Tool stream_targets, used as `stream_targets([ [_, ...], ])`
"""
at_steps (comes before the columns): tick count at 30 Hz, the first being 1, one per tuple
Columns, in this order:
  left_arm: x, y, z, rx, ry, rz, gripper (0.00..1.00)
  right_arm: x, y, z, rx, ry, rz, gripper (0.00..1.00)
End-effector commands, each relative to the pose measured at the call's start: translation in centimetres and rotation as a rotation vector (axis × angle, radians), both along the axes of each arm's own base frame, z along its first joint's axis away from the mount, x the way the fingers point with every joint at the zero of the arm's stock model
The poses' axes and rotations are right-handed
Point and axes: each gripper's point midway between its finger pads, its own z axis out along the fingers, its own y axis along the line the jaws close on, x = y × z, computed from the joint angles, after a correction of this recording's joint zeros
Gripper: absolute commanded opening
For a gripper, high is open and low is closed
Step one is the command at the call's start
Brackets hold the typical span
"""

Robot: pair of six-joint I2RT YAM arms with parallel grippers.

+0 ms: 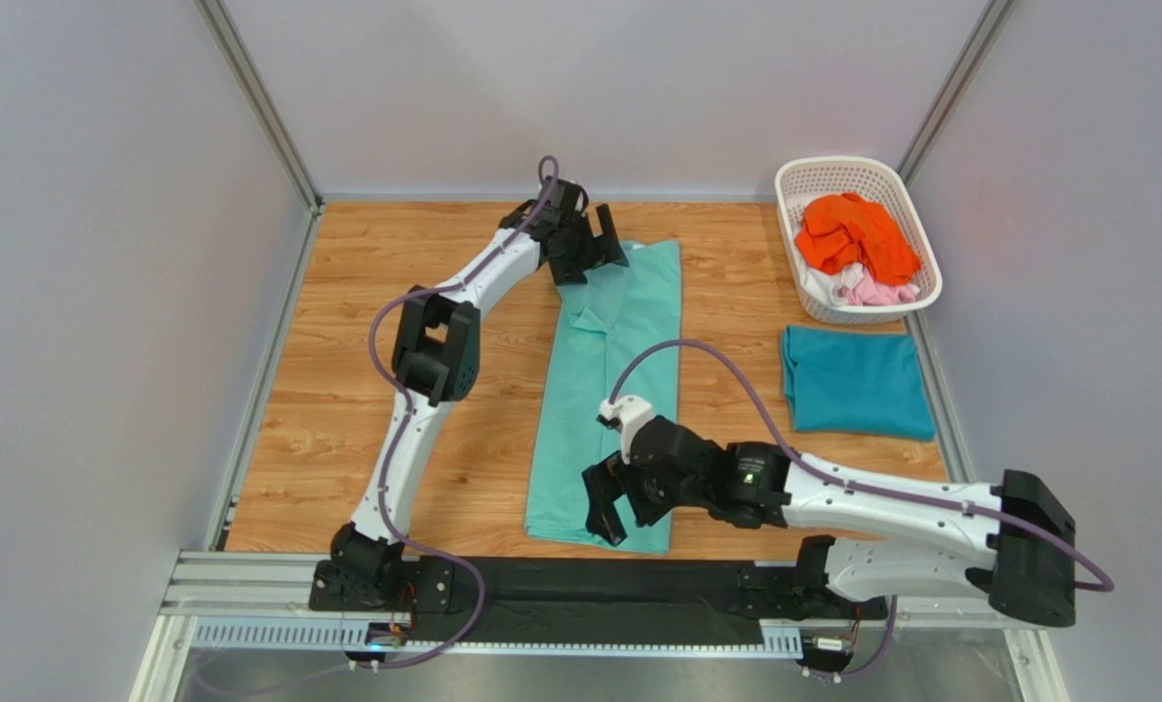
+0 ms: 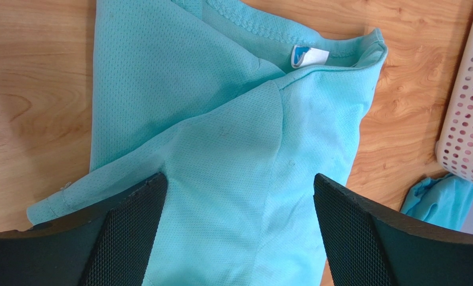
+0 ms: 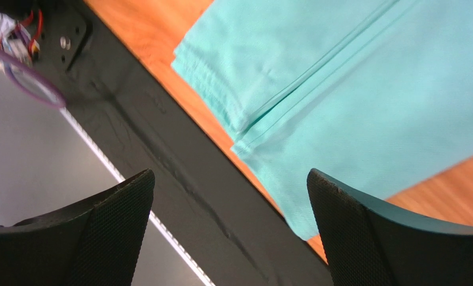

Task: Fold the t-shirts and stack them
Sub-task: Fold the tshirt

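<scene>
A mint green t-shirt (image 1: 609, 388) lies folded into a long strip down the middle of the table, collar at the far end. My left gripper (image 1: 584, 252) hovers open over its collar end (image 2: 233, 155), nothing between the fingers. My right gripper (image 1: 613, 509) is open above the shirt's near hem (image 3: 340, 101), by the table's front edge. A darker teal t-shirt (image 1: 854, 382) lies folded at the right. Orange (image 1: 854, 234), white and pink (image 1: 877, 290) t-shirts are heaped in the basket.
The white lattice basket (image 1: 811, 180) stands at the back right corner, its wall (image 2: 468, 113) showing in the left wrist view. A black strip (image 3: 179, 179) runs along the table's near edge. Grey walls enclose the table on three sides.
</scene>
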Motion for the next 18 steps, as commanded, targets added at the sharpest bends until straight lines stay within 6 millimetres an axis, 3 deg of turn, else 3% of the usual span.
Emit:
stream_targets([
  [1,0.6,1.1,1.4,0.025,-0.038,0.016,1.00,3.1,-3.0,1.8,-0.044,-0.098,-0.155,1.00],
  [2,0.6,1.2,2.6,0.027,-0.056,0.017,1.00,3.8,-3.8,2.0,-0.049,-0.114,-0.193,1.00],
  [3,0.7,1.4,5.2,0.021,-0.095,0.016,1.00,4.0,-4.2,2.2,-0.046,-0.123,-0.211,1.00],
  [5,0.4,2.0,7.2,0.031,-0.127,0.012,1.00,4.6,-5.6,3.1,-0.032,-0.152,-0.264,1.00],
  [6,0.2,2.2,10.0,0.017,-0.171,0.009,1.00,4.6,-6.1,3.1,-0.035,-0.158,-0.278,1.00],
  [8,-0.1,2.6,12.2,0.023,-0.214,-0.008,1.00,4.6,-7.2,3.7,-0.020,-0.179,-0.310,1.00],
  [11,-1.2,3.3,17.3,0.020,-0.296,-0.027,1.00,4.5,-8.4,3.8,-0.001,-0.182,-0.355,1.00],
  [13,-2.6,3.7,17.9,0.030,-0.278,-0.044,1.00,4.4,-9.1,3.5,-0.002,-0.171,-0.387,1.00],
  [14,-3.6,4.1,19.8,0.024,-0.300,-0.056,1.00,4.3,-9.5,3.4,-0.003,-0.165,-0.403,1.00],
  [15,-4.5,4.3,20.1,0.021,-0.291,-0.070,1.00,4.1,-9.9,3.6,0.013,-0.153,-0.427,1.00],
  [16,-5.9,4.8,17.9,0.045,-0.232,-0.078,1.00,4.1,-10.2,3.2,0.008,-0.150,-0.443,1.00],
  [17,-7.5,5.5,19.9,0.035,-0.256,-0.078,1.00,4.0,-10.4,3.1,0.013,-0.143,-0.455,1.00],
  [18,-8.6,5.9,19.5,0.049,-0.242,-0.075,1.00,3.9,-10.5,3.1,0.024,-0.137,-0.457,1.00],
])
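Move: The left hand, open, is low over the upper part of the folded light-green t-shirt: its collar is about 8 cm ahead, 3 cm to the right and 4 cm below, the sleeve corner roughly 9 cm left and 3 cm back. From the right hand, the hem's middle lies some 4 cm back, 4 cm left and 8 cm down, its right corner 5 cm back and 6 cm right; the folded dark-teal shirt is about 23 cm ahead and 37 cm right. The left fingertips come free of the shirt's upper part, first easing slightly left, then lifting quickly some 18 cm while drawing back and left about 5 cm each way, fingers tipping up. Already clear of the hem, the right hand swings about 9 cm right with a little forward and up, towards and past the shirt's right edge, turning clockwise some 20 degrees. Both grippers stay wide open. ##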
